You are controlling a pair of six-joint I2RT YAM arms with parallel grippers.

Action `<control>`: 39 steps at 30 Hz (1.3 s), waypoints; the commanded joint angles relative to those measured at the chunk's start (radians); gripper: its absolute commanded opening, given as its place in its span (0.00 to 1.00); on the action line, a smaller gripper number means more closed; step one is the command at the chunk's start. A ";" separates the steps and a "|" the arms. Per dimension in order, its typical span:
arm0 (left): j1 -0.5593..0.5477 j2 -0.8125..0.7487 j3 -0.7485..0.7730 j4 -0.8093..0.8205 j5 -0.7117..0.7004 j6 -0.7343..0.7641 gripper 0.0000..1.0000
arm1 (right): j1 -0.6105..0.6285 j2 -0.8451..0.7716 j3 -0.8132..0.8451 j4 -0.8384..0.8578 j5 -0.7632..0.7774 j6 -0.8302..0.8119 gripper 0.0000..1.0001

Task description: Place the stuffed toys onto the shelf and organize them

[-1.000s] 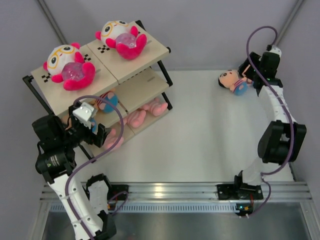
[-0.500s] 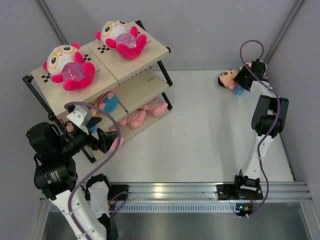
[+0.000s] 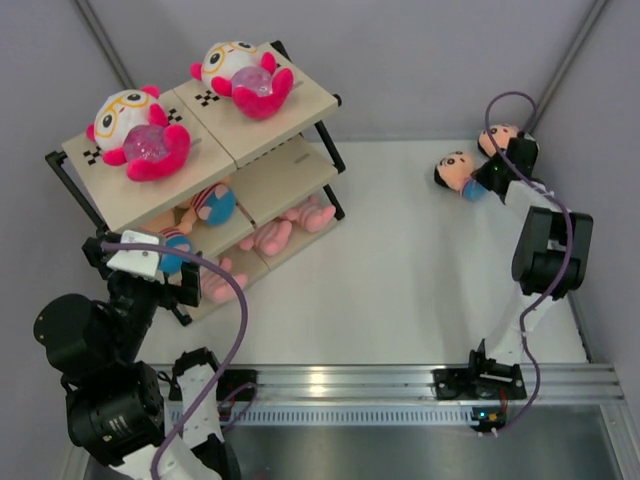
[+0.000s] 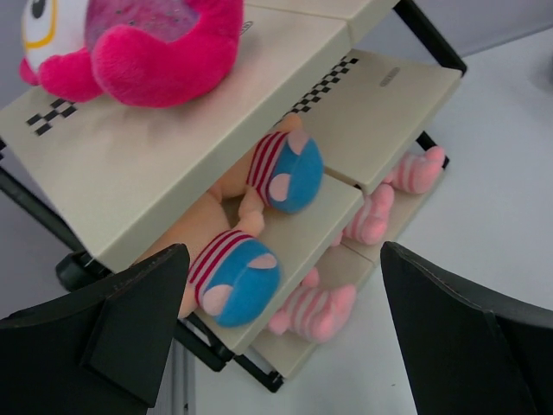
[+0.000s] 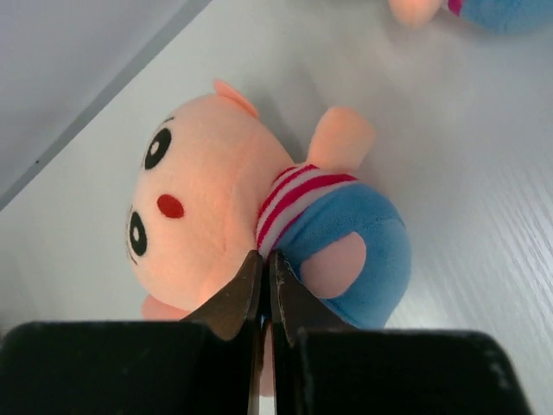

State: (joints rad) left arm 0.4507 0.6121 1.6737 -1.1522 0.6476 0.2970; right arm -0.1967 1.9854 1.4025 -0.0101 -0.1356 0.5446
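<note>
The shelf [image 3: 300,95] stands at the back left. Two hot-pink toys with white heads [image 3: 140,135] [image 3: 245,75] lie on its top boards. Two striped, blue-bottomed toys [image 4: 294,169] [image 4: 238,277] lie on the middle tier, and pale pink ones [image 4: 315,307] on the bottom tier. My left gripper [image 3: 190,285] is open and empty, just in front of the shelf's near corner. My right gripper [image 5: 266,258] is shut, its tips against the neck of a peach-faced toy [image 5: 207,216] lying on the table at the back right [image 3: 455,175]. A second such toy [image 3: 497,138] lies beside it.
The grey side walls meet close behind the two toys at the back right. The shelf's black frame post [image 4: 34,216] is near my left gripper. An aluminium rail [image 3: 330,385] runs along the near edge of the table.
My left arm has drawn back from the shelf toward the near edge. My right gripper has swung and lowered toward the toys at the back right, and the second toy now shows.
</note>
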 commanded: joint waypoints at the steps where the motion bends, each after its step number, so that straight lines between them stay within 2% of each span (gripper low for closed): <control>1: 0.008 -0.018 0.024 0.026 -0.195 0.020 0.98 | 0.022 -0.227 -0.060 0.061 -0.021 0.006 0.00; 8: 0.006 0.023 0.123 0.035 -0.377 0.074 0.99 | 0.189 -0.525 -0.160 0.041 0.025 -0.023 0.00; 9: 0.005 0.028 0.120 0.037 -0.391 0.077 0.99 | 0.256 -0.580 -0.172 0.044 0.031 -0.018 0.00; 13: 0.005 0.035 0.057 0.065 -0.410 0.090 0.99 | 0.406 -0.661 -0.139 0.027 0.086 -0.020 0.00; 14: 0.005 0.037 0.047 0.068 -0.420 0.090 0.99 | 0.475 -0.669 -0.126 0.018 0.097 -0.021 0.00; 18: 0.002 0.025 0.024 0.091 -0.428 0.077 0.99 | 0.604 -0.698 -0.100 0.041 0.129 0.008 0.00; 23: 0.003 0.008 -0.012 0.103 -0.416 0.074 0.99 | 0.750 -0.666 -0.086 0.093 0.266 0.038 0.00; 33: 0.002 -0.012 -0.043 0.103 -0.394 0.079 0.99 | 0.964 -0.453 0.052 0.194 0.435 0.149 0.00; 39: 0.003 -0.012 -0.060 0.103 -0.356 0.060 0.99 | 1.069 -0.330 0.127 0.252 0.669 0.271 0.00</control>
State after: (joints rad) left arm 0.4507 0.6037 1.6245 -1.1046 0.2661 0.3691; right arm 0.8333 1.6272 1.4555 0.1265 0.3630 0.7109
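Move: The right hand already holds a blue-trousered toy; its place, the middle shelf's empty right bay, lies about 48 cm left, 13 cm back and 22 cm up. The nearest pink toy on the bottom shelf is roughly 44 cm left, 9 cm back and 3 cm lower. The last blue-trousered toy sits 8 cm ahead, 7 cm right and 5 cm below. From the left hand the bay is some 27 cm ahead, 22 cm right and 12 cm below. Right hand carries its toy up, back and 43 cm left to the middle shelf; left hand shifts left. ##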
